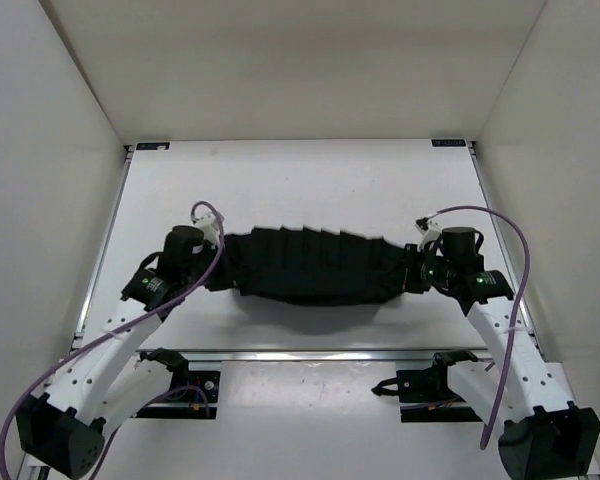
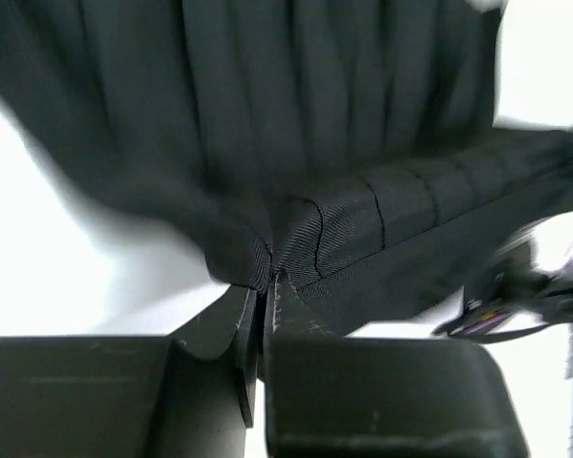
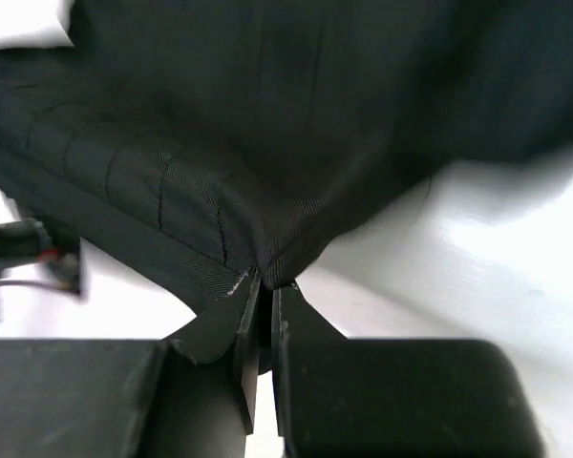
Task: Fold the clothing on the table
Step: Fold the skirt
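Note:
The black pleated clothing (image 1: 310, 268) hangs stretched between my two grippers above the white table (image 1: 280, 180), sagging in the middle and casting a shadow below. My left gripper (image 1: 212, 262) is shut on its left end; in the left wrist view the jaws pinch a corner of the banded hem (image 2: 267, 277), with the clothing (image 2: 267, 114) spreading away. My right gripper (image 1: 412, 270) is shut on the right end; the right wrist view shows the jaws (image 3: 265, 284) closed on a fabric corner of the clothing (image 3: 267, 124).
White walls enclose the table on three sides. Metal rails run along the table's left edge (image 1: 105, 250) and near edge (image 1: 310, 355). Purple cables (image 1: 510, 300) loop off both arms. The other arm's wrist shows at the right of the left wrist view (image 2: 525, 286).

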Motion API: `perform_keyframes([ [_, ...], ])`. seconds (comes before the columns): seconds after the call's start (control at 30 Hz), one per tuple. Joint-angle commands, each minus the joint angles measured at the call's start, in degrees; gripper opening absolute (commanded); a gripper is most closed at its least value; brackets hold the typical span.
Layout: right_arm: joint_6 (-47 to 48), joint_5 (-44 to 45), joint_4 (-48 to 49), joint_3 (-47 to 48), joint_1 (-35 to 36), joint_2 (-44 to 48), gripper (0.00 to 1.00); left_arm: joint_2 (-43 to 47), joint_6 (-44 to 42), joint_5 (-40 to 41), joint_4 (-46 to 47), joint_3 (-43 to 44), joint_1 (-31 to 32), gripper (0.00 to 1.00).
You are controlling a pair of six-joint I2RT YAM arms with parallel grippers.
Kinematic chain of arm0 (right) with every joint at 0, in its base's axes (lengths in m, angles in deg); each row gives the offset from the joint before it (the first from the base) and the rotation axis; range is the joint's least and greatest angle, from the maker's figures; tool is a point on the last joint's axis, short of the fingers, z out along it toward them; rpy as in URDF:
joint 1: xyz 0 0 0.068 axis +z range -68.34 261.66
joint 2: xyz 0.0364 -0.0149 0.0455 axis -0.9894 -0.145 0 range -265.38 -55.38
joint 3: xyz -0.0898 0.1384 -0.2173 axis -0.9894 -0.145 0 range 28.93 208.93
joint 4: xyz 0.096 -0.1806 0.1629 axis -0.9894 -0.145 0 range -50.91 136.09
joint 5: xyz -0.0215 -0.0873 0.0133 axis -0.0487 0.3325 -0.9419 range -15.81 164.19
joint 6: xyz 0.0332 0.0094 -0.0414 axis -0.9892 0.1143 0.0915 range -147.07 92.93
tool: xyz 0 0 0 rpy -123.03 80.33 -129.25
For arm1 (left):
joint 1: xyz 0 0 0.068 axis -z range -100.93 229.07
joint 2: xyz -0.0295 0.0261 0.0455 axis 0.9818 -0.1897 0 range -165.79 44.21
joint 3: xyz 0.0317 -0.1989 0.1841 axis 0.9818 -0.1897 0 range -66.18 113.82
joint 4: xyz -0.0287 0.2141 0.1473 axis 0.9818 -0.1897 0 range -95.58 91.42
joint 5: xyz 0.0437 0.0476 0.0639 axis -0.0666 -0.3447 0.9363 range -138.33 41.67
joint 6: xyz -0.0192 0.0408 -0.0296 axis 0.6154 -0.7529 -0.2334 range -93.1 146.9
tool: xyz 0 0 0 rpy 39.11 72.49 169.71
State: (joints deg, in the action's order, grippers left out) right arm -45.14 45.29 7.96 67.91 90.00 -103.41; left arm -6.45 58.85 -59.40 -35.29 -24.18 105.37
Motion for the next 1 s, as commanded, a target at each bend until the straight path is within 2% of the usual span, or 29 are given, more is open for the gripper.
perform_keyframes([
  [0.0,0.66,5.55,4.54,1.88,-7.71,-3.26,0.00,0.50,-5.64,9.14,-3.55,2.47,-10.54,0.00],
  [0.1,2.24,5.52,9.99,5.12,-6.68,-12.40,0.00,-10.12,-8.56,10.19,-0.56,5.72,-12.68,0.00],
  [0.17,2.42,6.76,12.28,7.51,-5.62,-18.39,0.00,-16.98,-8.91,10.72,3.03,8.88,-11.89,0.00],
  [0.23,1.46,4.14,14.30,10.05,-6.31,-25.59,0.00,-26.03,-8.83,9.15,4.70,11.68,-12.76,0.00],
  [0.33,0.40,1.23,16.85,12.25,-6.58,-32.63,0.01,-36.23,-8.57,7.47,5.16,17.22,-12.33,0.00],
  [0.43,1.62,3.41,16.68,16.20,-5.09,-37.29,0.00,-42.93,-9.79,6.86,5.42,22.49,-11.54,0.00],
  [0.57,3.65,3.50,14.50,27.17,-7.37,-44.85,0.00,-48.30,-10.67,7.29,5.07,32.15,-11.45,0.00],
  [0.67,4.26,3.60,10.99,40.34,-8.25,-49.16,0.00,-51.99,-11.47,7.64,2.97,41.46,-11.72,0.00],
  [0.73,5.49,4.90,10.88,43.44,-7.99,-48.91,0.00,-52.09,-13.04,9.82,1.64,45.88,-11.28,0.00],
  [0.83,6.37,8.41,12.19,42.24,-6.24,-45.75,0.00,-48.16,-13.84,10.98,3.39,43.54,-10.40,0.00],
  [0.97,4.62,8.08,11.85,32.86,-6.14,-39.26,0.00,-41.91,-12.52,11.16,4.19,36.15,-9.52,0.00],
])
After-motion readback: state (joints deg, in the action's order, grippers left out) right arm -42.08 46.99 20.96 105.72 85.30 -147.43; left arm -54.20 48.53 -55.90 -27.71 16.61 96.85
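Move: Stretched between the two closed grippers, roughly 42 cm apart, the skirt has its middle about 21 cm to the left hand's right and, likewise, 21 cm to the right hand's left, some 5 cm ahead and slightly below both. The open table it is being carried over lies about 25 cm ahead of either hand, midway between them and roughly 14 cm down; the metal front rail is some 11 cm behind each hand, also low. Swinging the skirt outward together, both hands keep their pinch on its corners and sweep about 22 cm forward over the open table, away from the front rail. They rise a touch, dip to 5–8 cm below their starting height with fingers tipping down some 10–15 degrees, then scoop up to end slightly above it, fingers tipping back up and the hands just easing back. ##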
